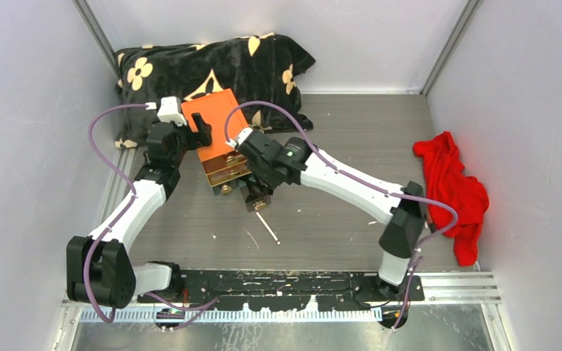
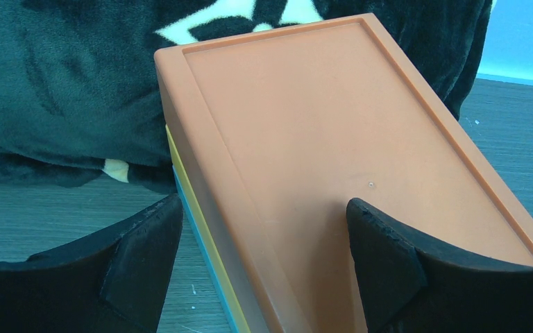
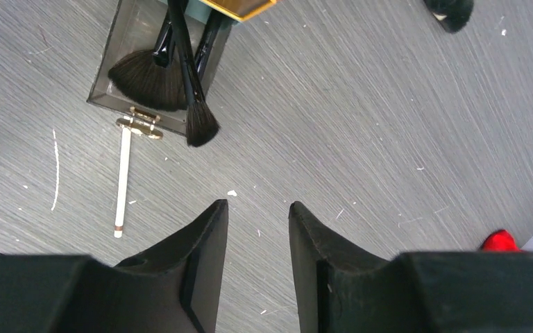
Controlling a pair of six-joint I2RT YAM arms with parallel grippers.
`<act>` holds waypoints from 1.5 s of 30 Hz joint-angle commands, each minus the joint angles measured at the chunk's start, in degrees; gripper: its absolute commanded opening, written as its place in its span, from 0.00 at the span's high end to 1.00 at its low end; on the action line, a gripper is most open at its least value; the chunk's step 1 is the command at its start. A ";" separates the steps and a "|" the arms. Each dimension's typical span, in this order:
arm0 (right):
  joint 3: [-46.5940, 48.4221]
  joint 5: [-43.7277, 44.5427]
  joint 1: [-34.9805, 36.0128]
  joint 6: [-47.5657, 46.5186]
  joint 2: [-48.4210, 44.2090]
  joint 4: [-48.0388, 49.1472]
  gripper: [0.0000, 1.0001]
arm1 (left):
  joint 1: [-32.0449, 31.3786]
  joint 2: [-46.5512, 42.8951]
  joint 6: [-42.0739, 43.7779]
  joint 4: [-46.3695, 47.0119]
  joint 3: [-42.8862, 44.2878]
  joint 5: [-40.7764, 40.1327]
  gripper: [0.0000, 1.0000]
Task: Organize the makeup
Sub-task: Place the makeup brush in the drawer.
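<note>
The orange box (image 1: 216, 124) with clear drawers stands left of centre, one of its drawers pulled out toward me. The lowest drawer (image 3: 121, 48) holds makeup: a black fan brush (image 3: 146, 83) and a thin black-handled brush (image 3: 200, 123) whose head hangs over the front wall. A white pencil (image 3: 121, 180) lies on the table just in front of that drawer, and shows as a thin pale stick (image 1: 267, 227) from above. My right gripper (image 3: 258, 208) hovers over bare table, open, nothing between its fingers. My left gripper (image 2: 264, 202) is open and straddles the box's left top edge (image 2: 201, 173).
A black flowered blanket (image 1: 212, 66) lies behind the box against the back wall. A red cloth (image 1: 454, 190) is bunched at the right wall. White walls close the table on three sides. Small pale specks litter the wood surface.
</note>
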 commanded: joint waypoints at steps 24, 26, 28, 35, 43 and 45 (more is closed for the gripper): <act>-37.68 -10.88 -7.87 9.25 -18.37 42.43 0.27 | 0.14 3.03 3.75 -10.65 -2.02 -1.52 0.14; -37.60 -11.66 -8.60 9.06 -17.33 42.81 0.27 | 0.14 3.11 3.77 -10.56 -2.15 -1.39 0.14; -37.64 -12.06 -9.28 9.05 -16.40 43.16 0.27 | 0.14 3.28 3.70 -10.47 -2.20 -1.57 0.14; -37.25 -15.07 -10.03 8.93 -13.45 43.27 0.27 | 0.14 3.65 3.74 -10.39 -2.02 -1.54 0.14; -37.86 -15.27 -10.05 8.97 -12.80 43.02 0.23 | 0.15 3.77 3.71 -10.39 -2.05 -1.57 0.14; -37.73 -15.36 -10.01 9.02 -12.40 43.06 0.23 | 0.14 3.72 3.77 -10.39 -2.02 -1.64 0.14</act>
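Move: The makeup brush already lies loose in the open drawer, its bristles poking over the front right corner; its middle is about 4 cm ahead of the empty right hand, 4 cm to its left and some 14 cm below. The white pencil lies about 8 cm back, 2 cm left and 17 cm below that hand. The orange cabinet's middle is roughly 18 cm ahead and 14 cm left. From the left hand the brush is some 12 cm back, 16 cm right and 17 cm lower. Towards the brush in the drawer comes the right hand, not straight: it first swings right and a little back by about 5 cm, then sinks roughly 10 cm while working forward and slightly back to the left. On the way the wrist rolls about 25 degrees so the fingers slant left towards the drawer, and they open wider, staying empty. ##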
